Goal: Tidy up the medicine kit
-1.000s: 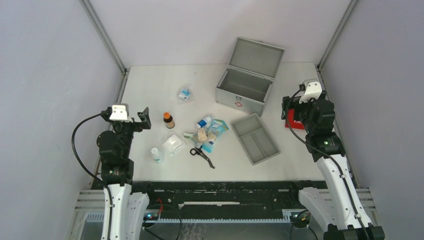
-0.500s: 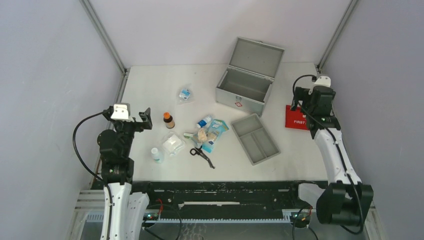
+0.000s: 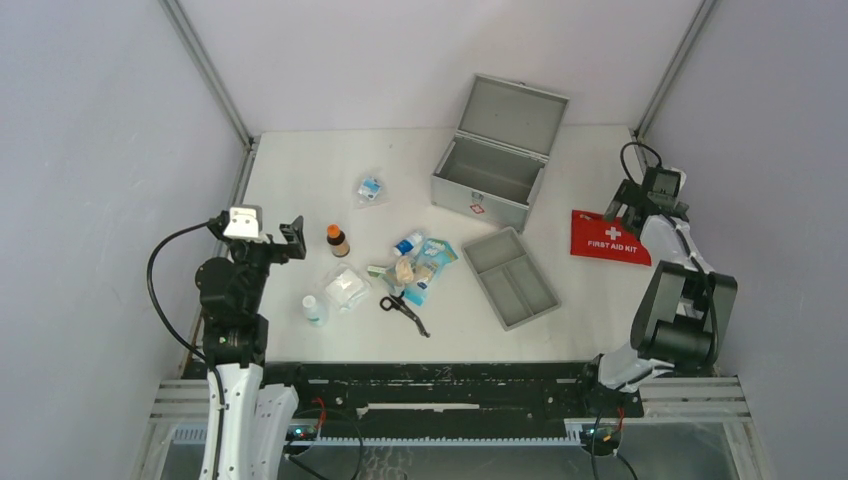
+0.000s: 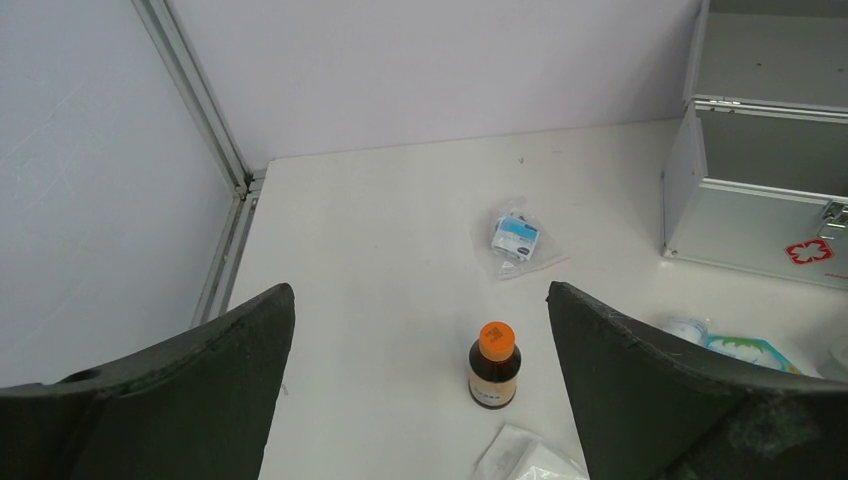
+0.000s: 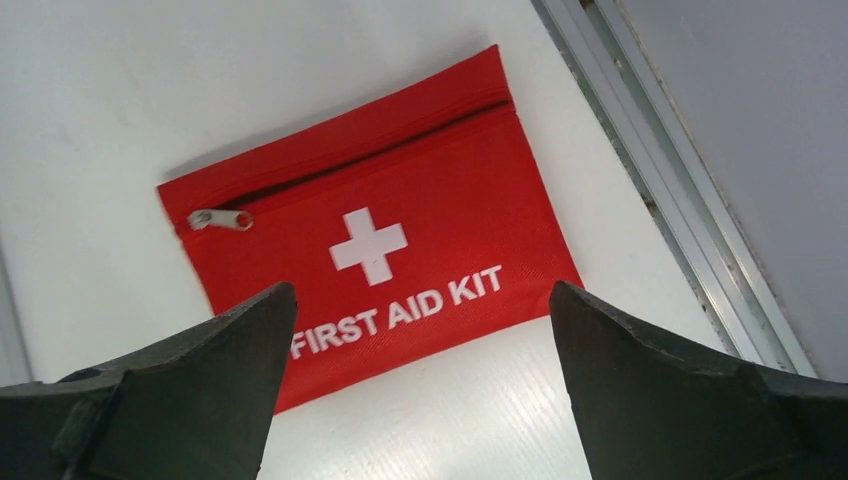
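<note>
The medicine kit [image 3: 490, 180] is a grey metal box standing at the back centre with its lid raised; its latch side also appears in the left wrist view [image 4: 760, 205]. A red pouch marked FIRST AID KIT [image 3: 610, 238] lies flat to its right. My right gripper [image 3: 626, 206] hangs open over that pouch [image 5: 370, 220], jaws wide with nothing between them [image 5: 422, 288]. My left gripper [image 3: 290, 236] stands open at the left, facing a brown bottle with an orange cap [image 4: 494, 365], its jaws [image 4: 420, 295] apart from the bottle.
A shallow grey three-compartment tray [image 3: 510, 278] lies in front of the box. Loose items lie mid-table: a bagged blue packet [image 3: 370, 188], teal packets [image 3: 425, 265], black scissors [image 3: 404, 312], a gauze pack [image 3: 346, 288], a small white bottle [image 3: 314, 310]. Metal rails [image 5: 660, 190] border the table.
The right arm has come down, bringing its gripper close above the red pouch. The left arm has hardly moved.
</note>
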Robot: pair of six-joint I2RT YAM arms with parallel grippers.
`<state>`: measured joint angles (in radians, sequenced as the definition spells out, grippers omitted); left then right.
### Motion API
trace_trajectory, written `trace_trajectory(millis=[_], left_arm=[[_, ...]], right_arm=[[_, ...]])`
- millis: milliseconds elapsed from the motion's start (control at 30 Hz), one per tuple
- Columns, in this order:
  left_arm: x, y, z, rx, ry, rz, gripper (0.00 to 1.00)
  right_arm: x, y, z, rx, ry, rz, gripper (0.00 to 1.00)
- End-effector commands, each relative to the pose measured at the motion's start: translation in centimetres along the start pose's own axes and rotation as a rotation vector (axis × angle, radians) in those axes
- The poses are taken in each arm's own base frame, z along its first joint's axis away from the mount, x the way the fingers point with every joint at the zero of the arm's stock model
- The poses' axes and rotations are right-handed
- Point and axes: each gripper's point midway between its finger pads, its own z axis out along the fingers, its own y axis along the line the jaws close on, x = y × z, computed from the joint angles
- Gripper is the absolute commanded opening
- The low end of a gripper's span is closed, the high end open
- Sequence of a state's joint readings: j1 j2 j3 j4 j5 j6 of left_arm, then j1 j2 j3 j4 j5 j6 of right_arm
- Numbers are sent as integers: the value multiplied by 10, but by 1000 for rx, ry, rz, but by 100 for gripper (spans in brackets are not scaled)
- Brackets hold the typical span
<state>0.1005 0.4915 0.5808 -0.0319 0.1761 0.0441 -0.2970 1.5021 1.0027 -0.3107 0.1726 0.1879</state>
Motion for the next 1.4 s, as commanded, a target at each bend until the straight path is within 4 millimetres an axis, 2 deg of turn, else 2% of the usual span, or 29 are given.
trace_trajectory(millis=[0, 133, 400, 467, 767, 967, 1200, 1367], left_arm=[[-9, -7, 2, 38, -23, -5, 100], [-8, -9, 3, 50, -18, -6, 100], [-8, -10, 3, 57, -19, -5, 100], [-7, -11, 3, 62, -17, -5, 100], [-5, -12, 4, 68, -10, -3, 100], [-6, -12, 3, 68, -11, -3, 100], [-8, -12, 2, 72, -16, -2, 100], [-9, -12, 1, 72, -21, 2, 100]], right_arm=[[-16, -5, 15, -2, 10, 81, 96], [-9, -5, 33, 5, 69, 76, 95], [-24, 4, 47, -4, 73, 113, 95], [-33, 6, 51, 5, 58, 108, 95], [-38, 20, 73, 69, 55, -5, 94], [-20, 28, 86, 87, 133, -124, 94], [3, 28, 86, 63, 233, -224, 94], [20, 34, 85, -15, 332, -334, 92]])
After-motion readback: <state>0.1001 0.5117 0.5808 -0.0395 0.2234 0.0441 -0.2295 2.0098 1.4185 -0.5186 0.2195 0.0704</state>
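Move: The red first aid kit pouch lies under the right hand, its middle about 4 cm ahead, hardly to either side and roughly 9 cm below. Counted from the pouch, the grey tray is some 21 cm to the left and 9 cm nearer the base; the open metal box stands about 27 cm to its left and 11 cm farther out. From the left hand the pouch is some 12 cm ahead, 65 cm right and 28 cm below. With fingers wide open, the right hand comes down on the pouch's far, zippered edge, the tips seeming to touch it at the end. It sinks about 4 cm, swings some 6 cm forward over the pouch, then drops again, drawing back slightly at the last while the wrist tips about 20 degrees more steeply down. ##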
